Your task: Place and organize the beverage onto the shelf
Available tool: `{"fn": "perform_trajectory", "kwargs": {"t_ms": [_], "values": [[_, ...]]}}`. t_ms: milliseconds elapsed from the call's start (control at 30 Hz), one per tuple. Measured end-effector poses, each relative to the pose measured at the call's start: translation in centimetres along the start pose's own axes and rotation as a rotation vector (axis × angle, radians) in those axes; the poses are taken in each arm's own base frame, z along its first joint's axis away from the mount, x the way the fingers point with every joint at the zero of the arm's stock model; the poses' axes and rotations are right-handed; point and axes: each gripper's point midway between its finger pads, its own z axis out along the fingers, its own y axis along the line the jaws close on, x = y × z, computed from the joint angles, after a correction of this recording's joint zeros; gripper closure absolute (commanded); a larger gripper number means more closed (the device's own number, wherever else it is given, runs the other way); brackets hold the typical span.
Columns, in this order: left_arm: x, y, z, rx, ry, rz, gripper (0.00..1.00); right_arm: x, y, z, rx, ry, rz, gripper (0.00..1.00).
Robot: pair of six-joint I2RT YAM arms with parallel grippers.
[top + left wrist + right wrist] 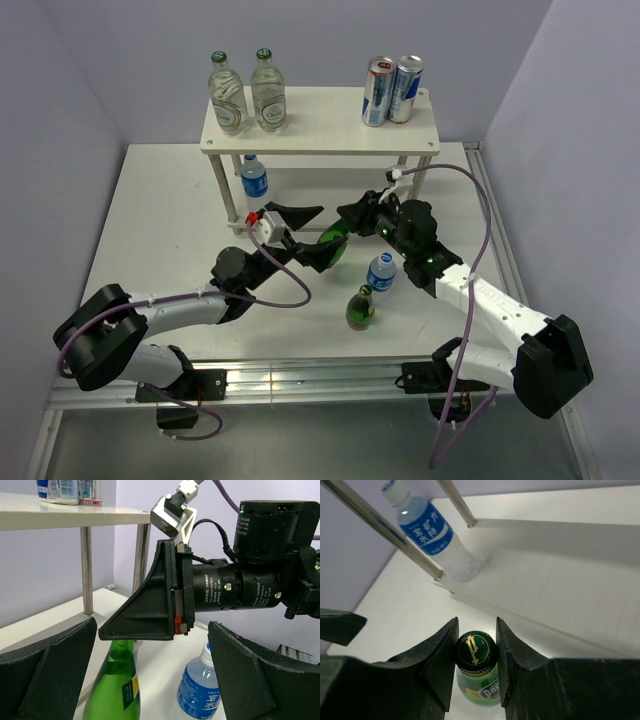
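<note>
The cream shelf (pixel 325 115) stands at the back of the table. My right gripper (pixel 347 222) is in front of it, shut on the capped neck of a green glass bottle (pixel 333 247). In the right wrist view both pads of the right gripper (pixel 476 625) press the green bottle's (pixel 476 652) dark cap. My left gripper (pixel 310 235) is open, its fingers wide on either side of the bottle's body and not touching it. In the left wrist view the green bottle (pixel 112 690) leans slightly between the spread fingers of the left gripper (pixel 152 645).
Two clear glass bottles (pixel 247 95) and two cans (pixel 392 90) stand on the shelf top. One blue-labelled water bottle (pixel 255 178) sits on the lower board (pixel 560 580). Another water bottle (pixel 381 272) and a second green bottle (pixel 360 310) stand on the table near my right arm.
</note>
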Motion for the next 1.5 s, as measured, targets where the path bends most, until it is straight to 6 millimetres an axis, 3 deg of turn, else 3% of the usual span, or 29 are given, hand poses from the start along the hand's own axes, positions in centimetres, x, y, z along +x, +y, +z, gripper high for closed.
{"fn": "perform_trajectory", "kwargs": {"t_ms": [167,300,600,900,1433,1467,1500], "values": [[0.2,0.4,0.0,-0.015,0.002,0.013,0.01,-0.2,-1.2,0.6,0.065,0.011,-0.038,1.00],[0.5,0.6,-0.4,-0.027,0.007,0.029,0.01,-2.4,-1.6,1.2,0.113,-0.032,-0.084,1.00],[0.8,1.3,-4.1,-0.089,0.022,0.041,0.01,-7.3,-3.7,2.4,0.276,-0.161,-0.213,1.00],[0.0,1.3,-6.6,-0.109,0.001,0.043,0.01,-5.7,-9.2,4.2,0.513,-0.149,-0.315,1.00],[0.9,1.4,-7.6,-0.121,0.021,0.031,0.02,-7.8,-12.4,4.4,0.708,-0.282,-0.404,1.00],[0.9,1.5,-7.7,-0.126,0.024,0.030,0.02,-7.9,-12.5,4.5,0.713,-0.288,-0.404,0.98],[1.1,1.6,-7.7,-0.132,0.029,0.030,0.03,-7.9,-12.6,4.5,0.717,-0.291,-0.404,0.85]]}}
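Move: The green bottle already hangs by its neck from the right hand, its base leaning left. Its spot on the lower shelf's right end lies about 13 cm ahead of this hand, 9 cm to the right and 16 cm below. The water bottle stands roughly 7 cm back and 9 cm right, the other green bottle some 15 cm back and 3 cm right, both about 10 cm lower. From the open left hand that spot is some 17 cm ahead, 14 cm right and 19 cm down. The green bottle, still gripped by the neck, is carried about 12 cm forward and 9 cm right by the right hand, arcing up some 4 cm and back down, then easing in beneath the top board. Meanwhile the wrist turns clockwise some 40 degrees to point straight ahead and rolls the bottle upright. The left hand, fingers kept wide open, backs off left and down. ##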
